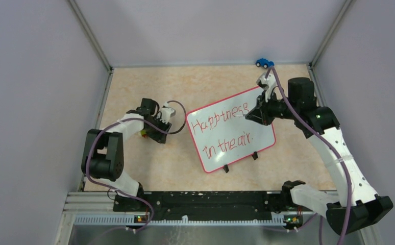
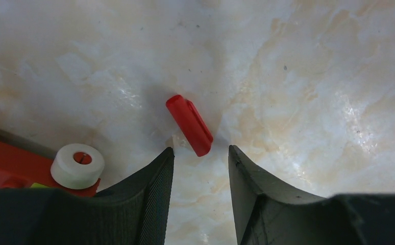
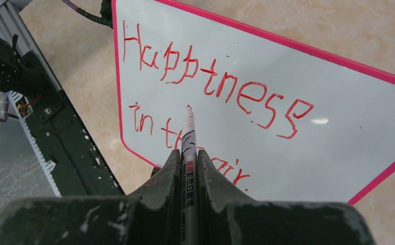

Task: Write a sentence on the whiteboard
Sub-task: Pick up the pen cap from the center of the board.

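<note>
The whiteboard [image 1: 259,133] stands tilted on two black feet mid-table, pink-framed, also filling the right wrist view [image 3: 338,153]. The sentence [image 3: 221,87] in red reads "Happiness in the air." over two lines [image 1: 221,118]. My right gripper [image 3: 189,152] is shut on a white marker [image 3: 189,135]; its tip points at the board between the two lines. In the top view the right gripper [image 1: 250,115] hovers at the board's upper right. My left gripper [image 2: 200,149] is open just above the table, with a small red cap [image 2: 189,125] lying at its fingertips.
A red toy with a white wheel [image 2: 77,166] lies left of the left gripper [image 1: 152,133]. A blue toy car [image 1: 264,63] sits at the back wall. The black base rail [image 1: 200,201] runs along the near edge; grey walls enclose the table.
</note>
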Motion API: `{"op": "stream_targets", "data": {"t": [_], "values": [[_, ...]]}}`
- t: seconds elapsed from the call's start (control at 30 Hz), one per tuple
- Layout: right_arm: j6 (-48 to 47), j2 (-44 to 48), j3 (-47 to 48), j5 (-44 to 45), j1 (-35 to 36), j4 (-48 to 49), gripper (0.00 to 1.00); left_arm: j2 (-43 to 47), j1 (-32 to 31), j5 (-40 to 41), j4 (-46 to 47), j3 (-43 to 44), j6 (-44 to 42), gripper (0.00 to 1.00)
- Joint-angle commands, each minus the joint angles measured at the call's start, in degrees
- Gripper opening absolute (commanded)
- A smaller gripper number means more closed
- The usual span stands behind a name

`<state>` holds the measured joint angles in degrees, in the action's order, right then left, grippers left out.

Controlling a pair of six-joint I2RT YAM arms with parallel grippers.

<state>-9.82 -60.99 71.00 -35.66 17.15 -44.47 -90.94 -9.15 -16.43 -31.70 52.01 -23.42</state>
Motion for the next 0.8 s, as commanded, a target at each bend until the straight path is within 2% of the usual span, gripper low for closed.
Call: {"op": "stream_targets", "data": {"t": [0.0, 0.23, 0.57, 0.77], "values": [[0.07, 0.07, 1.91, -1.08, -0.84, 1.64, 0.0, -1.61, -1.18, 6.04, 4.94, -1.63, 0.69, 0.49], [-0.11, -0.5, 1.9, -0.91, -0.86, 1.75, 0.0, -3.38, -1.22, 6.59, 7.57, -1.47, 2.16, 0.42], [-0.55, -0.48, 1.71, -0.79, -0.87, 1.58, 0.0, -2.66, -1.05, 5.17, 5.81, 0.89, 4.33, 0.11], [-0.64, -0.77, 1.82, -1.14, -0.88, 1.62, 0.0, -0.67, 0.01, 3.85, 2.69, 2.53, 4.3, 0.02]]}}
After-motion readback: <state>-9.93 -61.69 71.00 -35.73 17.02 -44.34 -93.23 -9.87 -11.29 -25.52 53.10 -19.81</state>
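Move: The pen cap lies about 3 cm ahead of the half-open left fingers, level with them side to side and some 1 cm lower. Around it, the toy brick figure's middle sits roughly 7 cm ahead and 9 cm left of the hand, the whiteboard's middle about 7 cm ahead and 33 cm right, both at nearly the hand's height. From the right hand, raised with the pen, the cap is about 40 cm left, 6 cm ahead and 27 cm below. Bring the left gripper forward about 3 cm, skimming just above the table past the toy's right side, with only a slight dip and a tilt of about 5 degrees that swings the fingertips outward. Shut the half-open fingers on the red pen cap as you arrive, stop there and pinch it between the tips. ##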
